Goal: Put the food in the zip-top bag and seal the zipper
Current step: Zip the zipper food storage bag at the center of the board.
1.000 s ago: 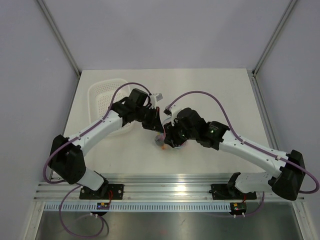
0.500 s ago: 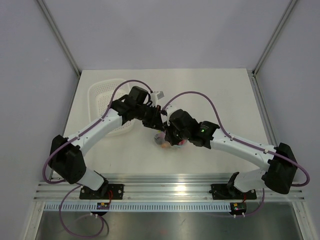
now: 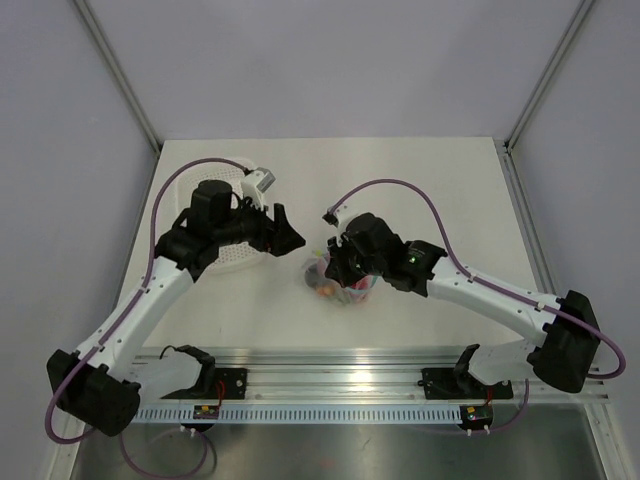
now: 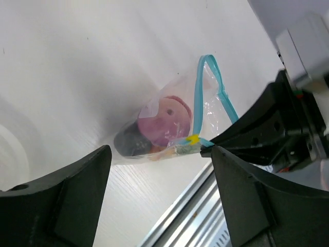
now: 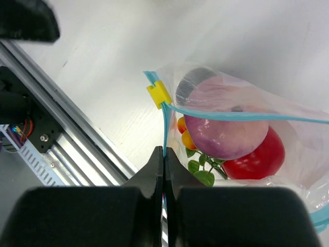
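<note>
The clear zip-top bag (image 3: 335,281) lies at the table's middle and holds the food. In the right wrist view I see a pink piece (image 5: 226,128), a red piece (image 5: 261,153) and a green leafy piece (image 5: 201,169) through the plastic. My right gripper (image 5: 163,153) is shut on the light blue zipper (image 5: 231,115) just below its yellow slider (image 5: 159,94). The bag's mouth gapes above that point (image 4: 205,82). My left gripper (image 3: 288,230) stands open to the left of the bag (image 4: 164,128), apart from it, with nothing between its fingers (image 4: 56,200).
A white perforated basket (image 3: 236,258) stands at the back left, partly under my left arm. A metal rail (image 3: 340,360) runs along the table's near edge, close to the bag.
My left gripper has opened, let go of the bag and drawn back left toward the basket. My right gripper has closed on the zipper strip.
</note>
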Available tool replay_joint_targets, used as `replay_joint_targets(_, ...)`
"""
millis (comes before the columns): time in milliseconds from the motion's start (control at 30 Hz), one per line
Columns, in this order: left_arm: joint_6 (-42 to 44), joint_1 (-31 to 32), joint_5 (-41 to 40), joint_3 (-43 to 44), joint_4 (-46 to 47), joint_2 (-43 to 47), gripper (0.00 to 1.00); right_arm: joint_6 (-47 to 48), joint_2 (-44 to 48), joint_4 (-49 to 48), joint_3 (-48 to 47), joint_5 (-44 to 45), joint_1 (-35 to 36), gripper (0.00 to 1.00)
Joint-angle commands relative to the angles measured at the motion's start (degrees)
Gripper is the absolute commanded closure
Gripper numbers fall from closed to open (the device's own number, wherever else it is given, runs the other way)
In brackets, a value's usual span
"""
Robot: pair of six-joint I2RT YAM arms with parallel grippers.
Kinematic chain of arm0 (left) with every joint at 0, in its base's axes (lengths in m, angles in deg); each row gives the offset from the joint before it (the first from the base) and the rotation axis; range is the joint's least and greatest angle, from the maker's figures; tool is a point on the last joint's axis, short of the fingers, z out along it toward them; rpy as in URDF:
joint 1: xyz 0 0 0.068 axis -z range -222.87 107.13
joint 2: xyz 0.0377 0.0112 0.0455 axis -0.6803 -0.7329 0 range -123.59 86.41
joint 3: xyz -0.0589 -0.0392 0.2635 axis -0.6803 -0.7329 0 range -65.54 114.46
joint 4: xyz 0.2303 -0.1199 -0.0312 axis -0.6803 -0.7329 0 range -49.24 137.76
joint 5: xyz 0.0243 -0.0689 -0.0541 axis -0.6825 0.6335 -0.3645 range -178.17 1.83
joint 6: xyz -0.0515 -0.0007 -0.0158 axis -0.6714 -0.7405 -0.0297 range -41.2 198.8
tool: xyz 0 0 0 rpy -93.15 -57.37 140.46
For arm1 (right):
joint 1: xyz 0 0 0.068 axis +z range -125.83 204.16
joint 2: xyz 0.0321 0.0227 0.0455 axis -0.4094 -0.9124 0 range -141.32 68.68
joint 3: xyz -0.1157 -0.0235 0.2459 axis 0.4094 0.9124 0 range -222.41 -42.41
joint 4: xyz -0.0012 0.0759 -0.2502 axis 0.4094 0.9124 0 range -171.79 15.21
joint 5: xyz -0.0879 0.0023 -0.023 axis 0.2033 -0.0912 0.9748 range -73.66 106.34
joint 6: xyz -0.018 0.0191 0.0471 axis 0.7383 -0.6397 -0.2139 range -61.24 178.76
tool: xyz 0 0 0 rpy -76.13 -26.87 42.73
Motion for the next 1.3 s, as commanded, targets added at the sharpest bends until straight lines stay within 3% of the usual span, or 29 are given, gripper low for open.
replay_joint_targets(0,3.3,-0.1,2.9,-7.4,12.0,5.2,0.22,-2.2,2.4,-5.0,-0.9,-6.1,-2.5,1.0)
replay_joint_targets(233,4.3,0.4,14.2,-20.4,27.3,10.8,0.31,-2.3,3.2,-4.6,-1.9,-13.9,-6.2,1.0)
replay_joint_targets(333,7.5,0.7,11.5,-23.8,30.1,12.8,0.3,-1.6,2.8,-3.8,-2.8,-15.0,-6.3,1.0)
replay_joint_targets(567,9.5,0.7,17.1,-24.6,33.8,8.8,0.32,-1.1,2.1,-3.8,-3.1,-16.5,-6.4,1.0)
replay_joint_targets(733,8.5,1.0,21.2,-23.1,34.6,4.9,0.42,-1.0,0.1,-4.2,-4.0,-18.1,-6.4,1.0)
replay_joint_targets(767,8.8,1.3,21.3,-23.0,34.3,4.7,0.46,-1.0,-0.1,-4.2,-4.1,-18.3,-6.4,1.0)
replay_joint_targets(1067,6.8,2.6,20.0,-23.0,37.9,4.0,0.53,-0.3,-0.6,-3.9,-4.7,-19.2,-6.4,1.0)
replay_joint_targets(1167,6.1,2.7,20.7,-22.5,38.2,2.9,0.61,-0.3,-0.9,-4.1,-5.1,-19.3,-6.4,1.0)
replay_joint_targets(1200,5.9,2.8,20.9,-22.2,38.4,2.3,0.65,-0.3,-1.1,-4.0,-5.3,-19.3,-6.4,1.0)
replay_joint_targets(1233,5.7,2.9,20.8,-22.1,38.5,2.1,0.75,-0.2,-1.3,-4.1,-5.5,-19.4,-6.4,1.0)
replay_joint_targets(1267,5.3,3.0,20.7,-22.0,38.6,1.8,0.75,-0.2,-1.4,-3.9,-5.6,-19.7,-6.4,1.0)
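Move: The yellow zipper slider at the bag's left corner lies from my open left hand about 3 cm back, 6 cm to the right and 7 cm down. My right hand, shut on the zip strip, has it roughly 4 cm to the left, 2 cm ahead and 1 cm down. From the slider, the onion sits 2 cm farther out and 6 cm lower; the cherry tomatoes 3 cm nearer me, 2 cm right and 8 cm lower; the red tomato 2 cm nearer, 7 cm right and 8 cm lower. I bring my left hand down and back about 5 cm, then ease it right towards the yellow slider, swinging the fingers clockwise some 20 degrees, lifting their tips a little and closing them to a narrow gap around the bag's corner film. Meanwhile my right hand keeps its pinch on the zip strip, raises it 2–3 cm and rolls slightly, drifting left. ##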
